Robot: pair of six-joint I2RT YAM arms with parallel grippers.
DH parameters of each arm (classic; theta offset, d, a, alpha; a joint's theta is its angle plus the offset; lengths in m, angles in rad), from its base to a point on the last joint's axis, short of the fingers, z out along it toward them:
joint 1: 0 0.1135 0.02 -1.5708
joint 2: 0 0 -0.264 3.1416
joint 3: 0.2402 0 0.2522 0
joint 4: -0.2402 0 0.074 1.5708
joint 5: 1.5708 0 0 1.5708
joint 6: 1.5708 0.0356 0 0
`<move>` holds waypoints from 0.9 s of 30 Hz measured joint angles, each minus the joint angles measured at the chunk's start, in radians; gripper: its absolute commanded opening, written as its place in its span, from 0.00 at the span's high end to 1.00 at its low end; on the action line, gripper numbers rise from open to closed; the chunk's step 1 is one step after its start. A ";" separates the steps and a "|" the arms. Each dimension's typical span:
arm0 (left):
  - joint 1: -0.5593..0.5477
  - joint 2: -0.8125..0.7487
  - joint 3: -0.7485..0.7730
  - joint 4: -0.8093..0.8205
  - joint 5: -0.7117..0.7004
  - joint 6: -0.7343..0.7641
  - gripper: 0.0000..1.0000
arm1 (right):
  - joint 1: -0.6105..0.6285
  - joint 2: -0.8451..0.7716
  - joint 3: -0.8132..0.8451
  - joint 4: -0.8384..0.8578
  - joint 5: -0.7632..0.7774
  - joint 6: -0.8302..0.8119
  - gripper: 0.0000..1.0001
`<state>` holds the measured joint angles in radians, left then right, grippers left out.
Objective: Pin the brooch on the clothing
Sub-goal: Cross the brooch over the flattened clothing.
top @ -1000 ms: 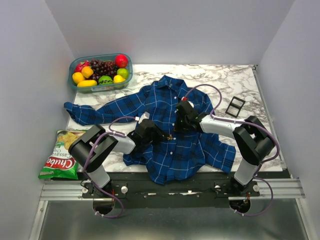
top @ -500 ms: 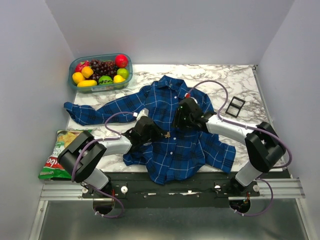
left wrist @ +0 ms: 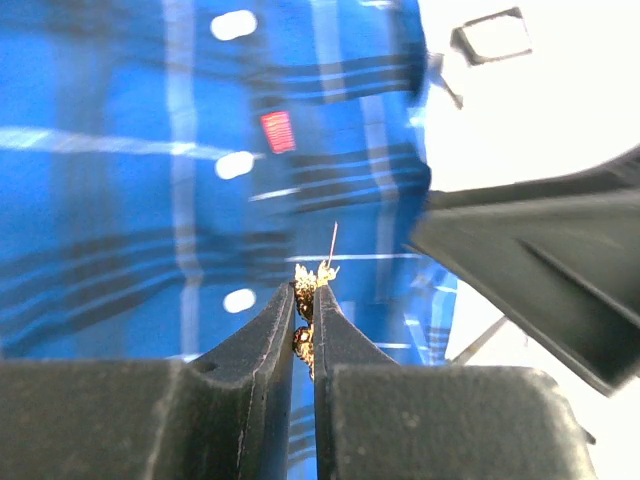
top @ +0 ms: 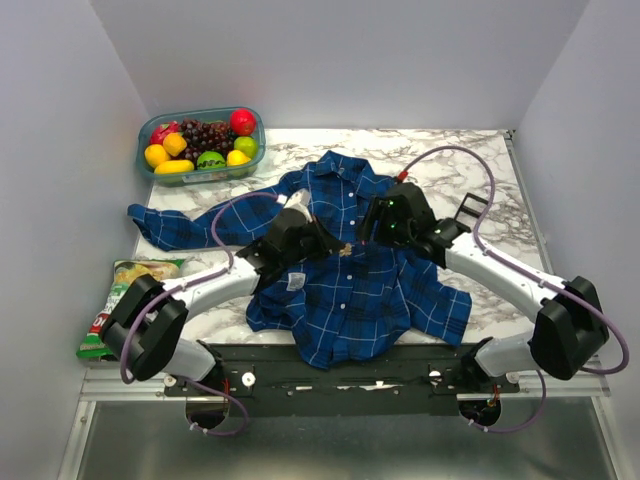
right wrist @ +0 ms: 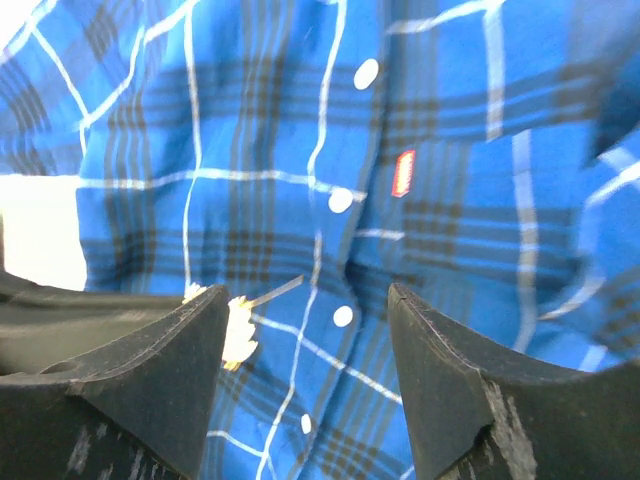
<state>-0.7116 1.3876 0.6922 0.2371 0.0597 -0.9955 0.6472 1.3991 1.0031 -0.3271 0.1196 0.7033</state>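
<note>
The clothing (top: 340, 300), a blue plaid shirt with white buttons, lies spread on the marble table; it fills the left wrist view (left wrist: 150, 200) and the right wrist view (right wrist: 450, 100). My left gripper (top: 335, 250) (left wrist: 305, 290) is shut on the brooch (top: 346, 249), held just above the shirt front. Here the brooch (left wrist: 312, 274) looks like a small gold leaf with a thin pin sticking out. My right gripper (top: 377, 224) (right wrist: 305, 320) is open and empty, just right of the brooch (right wrist: 235, 328), over the button placket.
A small black square case (top: 470, 212) lies on the table right of the shirt and shows in the left wrist view (left wrist: 490, 35). A box of fruit (top: 200, 145) stands at the back left. A chips bag (top: 125, 300) lies at the left edge.
My left gripper has carried the brooch up and farther back over the shirt. My right gripper has drawn back to the right and away from it.
</note>
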 measured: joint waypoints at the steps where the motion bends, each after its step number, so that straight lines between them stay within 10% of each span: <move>1: 0.008 0.015 0.037 -0.003 0.032 0.015 1.00 | -0.018 -0.010 0.000 -0.003 -0.001 -0.008 0.26; 27: 0.148 0.653 0.719 -0.128 0.542 0.186 1.00 | -0.277 0.236 0.157 -0.023 -0.028 -0.154 0.52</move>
<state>-0.5636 2.0411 1.4117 0.1089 0.6022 -0.8093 0.3706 1.6352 1.1599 -0.3496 0.0917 0.5488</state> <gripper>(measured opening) 0.173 0.488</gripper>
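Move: The left hand still holds the brooch, bound for the shirt's chest just right of the small red tag: that patch lies about 12 cm ahead, 10 cm to its right and 12 cm below. The tag is some 9 cm ahead and 6 cm right of it, with a white button about 3 cm left of the tag. From the empty, open right hand, the chest patch is roughly 8 cm ahead, 5 cm right and 13 cm down. The left hand keeps its pinch on the brooch and carries it over the flattened shirt towards the chest by the red tag, about 10 cm forward and nearly as far right, rising some 4 cm before sinking back to its starting height, while turning some 25 degrees clockwise with the pin leading. The right hand keeps clear ahead of the brooch, sweeping right and forward together and then mainly forward while sinking a little, its open fingers narrowing to about half open without taking hold of anything. ##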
